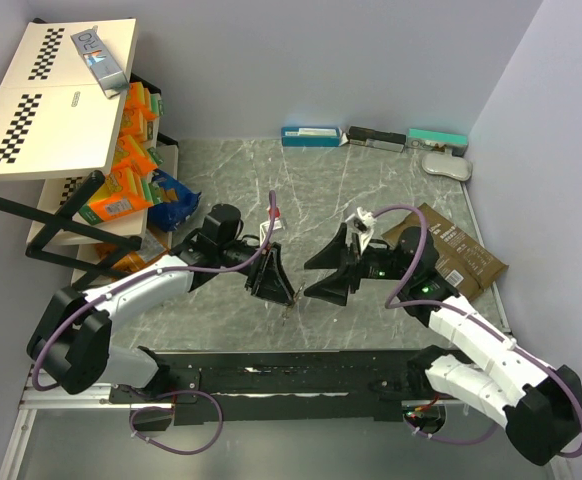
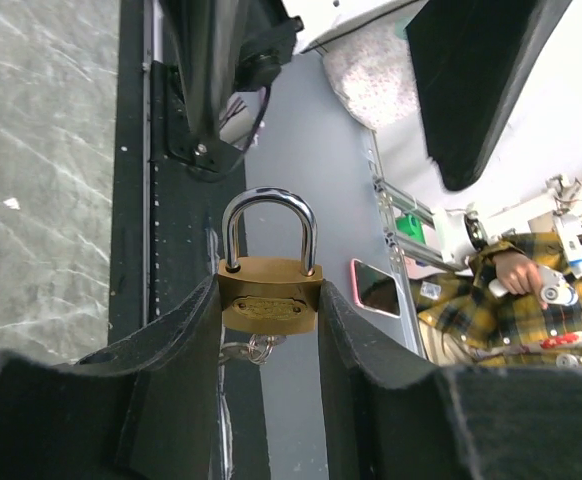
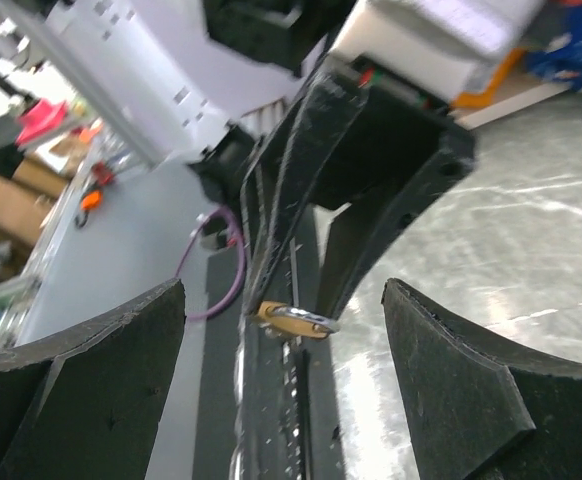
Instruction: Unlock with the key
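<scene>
A brass padlock (image 2: 269, 297) with a steel shackle (image 2: 269, 215) is pinched by its sides in my left gripper (image 2: 269, 300), which is shut on it. Both shackle legs sit in the body. A key on a small ring (image 2: 251, 348) hangs from the lock's underside, partly hidden behind the left finger. In the top view my left gripper (image 1: 271, 276) holds the lock above the table's near middle. My right gripper (image 1: 314, 274) faces it from the right, jaws wide open and empty. The right wrist view shows the padlock (image 3: 293, 322) beyond and between the open fingers (image 3: 121, 350), apart from them.
A tilted shelf (image 1: 56, 215) with orange and blue snack packs (image 1: 131, 180) stands at the left under a checkered board (image 1: 51, 95). Flat boxes (image 1: 311, 136) line the far edge. A brown package (image 1: 461, 255) lies at the right. A black rail (image 1: 271, 375) runs along the near edge.
</scene>
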{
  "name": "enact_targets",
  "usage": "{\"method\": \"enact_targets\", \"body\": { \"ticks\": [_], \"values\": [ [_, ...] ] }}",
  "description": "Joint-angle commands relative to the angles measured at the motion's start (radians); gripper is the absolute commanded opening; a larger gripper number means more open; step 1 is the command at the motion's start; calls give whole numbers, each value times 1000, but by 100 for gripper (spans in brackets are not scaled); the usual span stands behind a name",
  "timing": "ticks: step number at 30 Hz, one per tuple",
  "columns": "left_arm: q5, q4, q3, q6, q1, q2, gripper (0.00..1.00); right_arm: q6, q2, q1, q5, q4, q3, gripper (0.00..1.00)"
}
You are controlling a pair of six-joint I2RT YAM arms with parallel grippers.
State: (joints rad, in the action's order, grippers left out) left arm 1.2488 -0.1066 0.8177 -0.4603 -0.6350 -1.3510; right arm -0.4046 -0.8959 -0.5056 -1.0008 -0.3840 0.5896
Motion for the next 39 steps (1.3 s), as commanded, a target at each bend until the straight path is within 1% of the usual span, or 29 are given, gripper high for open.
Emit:
{"method": "enact_targets", "body": {
  "ticks": [1, 6, 9, 10, 12, 13, 18, 20, 21, 23, 24, 26, 27, 29, 30, 32, 34, 36, 37, 38, 39],
  "values": [
    [89, -28, 18, 38, -6, 33, 1, 62, -29, -51, -45, 33, 56, 85],
    [95, -27, 20, 40, -6, 39, 1, 62, -63, -79, -55, 27, 56, 82],
    [95, -27, 20, 43, -6, 42, 1, 50, -78, -90, -58, 1, 49, 76],
    [93, -25, 20, 43, -6, 44, 1, 49, -81, -90, -56, -3, 47, 71],
    [90, -27, 20, 43, -6, 47, 1, 49, -87, -94, -56, -1, 47, 66],
    [89, -27, 20, 43, -6, 50, 1, 49, -89, -94, -56, 0, 47, 60],
    [86, -33, 18, 40, -6, 52, 1, 55, -87, -96, -53, 17, 41, 46],
    [86, -36, 17, 37, -6, 50, 1, 62, -86, -94, -50, 25, 41, 42],
    [86, -38, 14, 37, -6, 50, 1, 62, -83, -96, -48, 28, 41, 38],
    [86, -38, 15, 37, -6, 52, 1, 62, -83, -96, -44, 28, 41, 33],
    [84, -38, 15, 37, -6, 50, 1, 62, -81, -94, -42, 30, 42, 27],
    [72, -30, 17, 46, -6, 50, 1, 67, -80, -97, -30, 39, 45, 20],
    [69, -21, 18, 54, -6, 49, 1, 70, -78, -96, -27, 42, 45, 15],
    [55, 7, 26, 75, -6, 49, 1, 79, -75, -94, -13, 57, 49, 11],
    [31, 16, 28, 81, -6, 52, 1, 82, -71, -96, -7, 65, 50, 8],
    [-3, 41, 32, 98, -6, 53, 1, 84, -66, -94, 16, 83, 53, 6],
    [-80, 73, 44, 118, -5, 50, 1, 93, -64, -94, 42, 108, 58, 4],
    [-156, 132, 55, 144, -5, 47, 1, 101, -64, -94, 112, 164, 72, 1],
    [-248, 146, 60, 146, -5, 47, 1, 111, -67, -94, 149, 195, 78, 1],
    [-297, 181, 64, 155, -3, 47, 1, 116, -70, -94, 184, 245, 88, 1],
    [-349, 197, 67, 153, -3, 49, 1, 119, -74, -94, 261, 275, 93, 1]
  ]
}}
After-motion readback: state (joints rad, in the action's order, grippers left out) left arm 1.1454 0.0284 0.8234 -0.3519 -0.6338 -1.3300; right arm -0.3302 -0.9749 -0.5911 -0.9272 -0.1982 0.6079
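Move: The padlock's shackle, jutting from the body held in the left fingers, lies about 3 cm to the right gripper's left, 2 cm back and 2 cm lower. The padlock body sits roughly 6 cm left, 1 cm back and 2 cm lower; the keys hang some 6 cm left, 3 cm back and 7 cm lower. From the left hand, the shackle is about 3 cm right and 1 cm back, at its height. Ease the open right gripper down, left and back onto the shackle, about 2 cm each way, then hold it nearly still and shut the fingers to pinch the shackle. Keep the left grip on the padlock body, barely moving it meanwhile; once pinched, take both hands down about 2 cm and slightly forward together. ##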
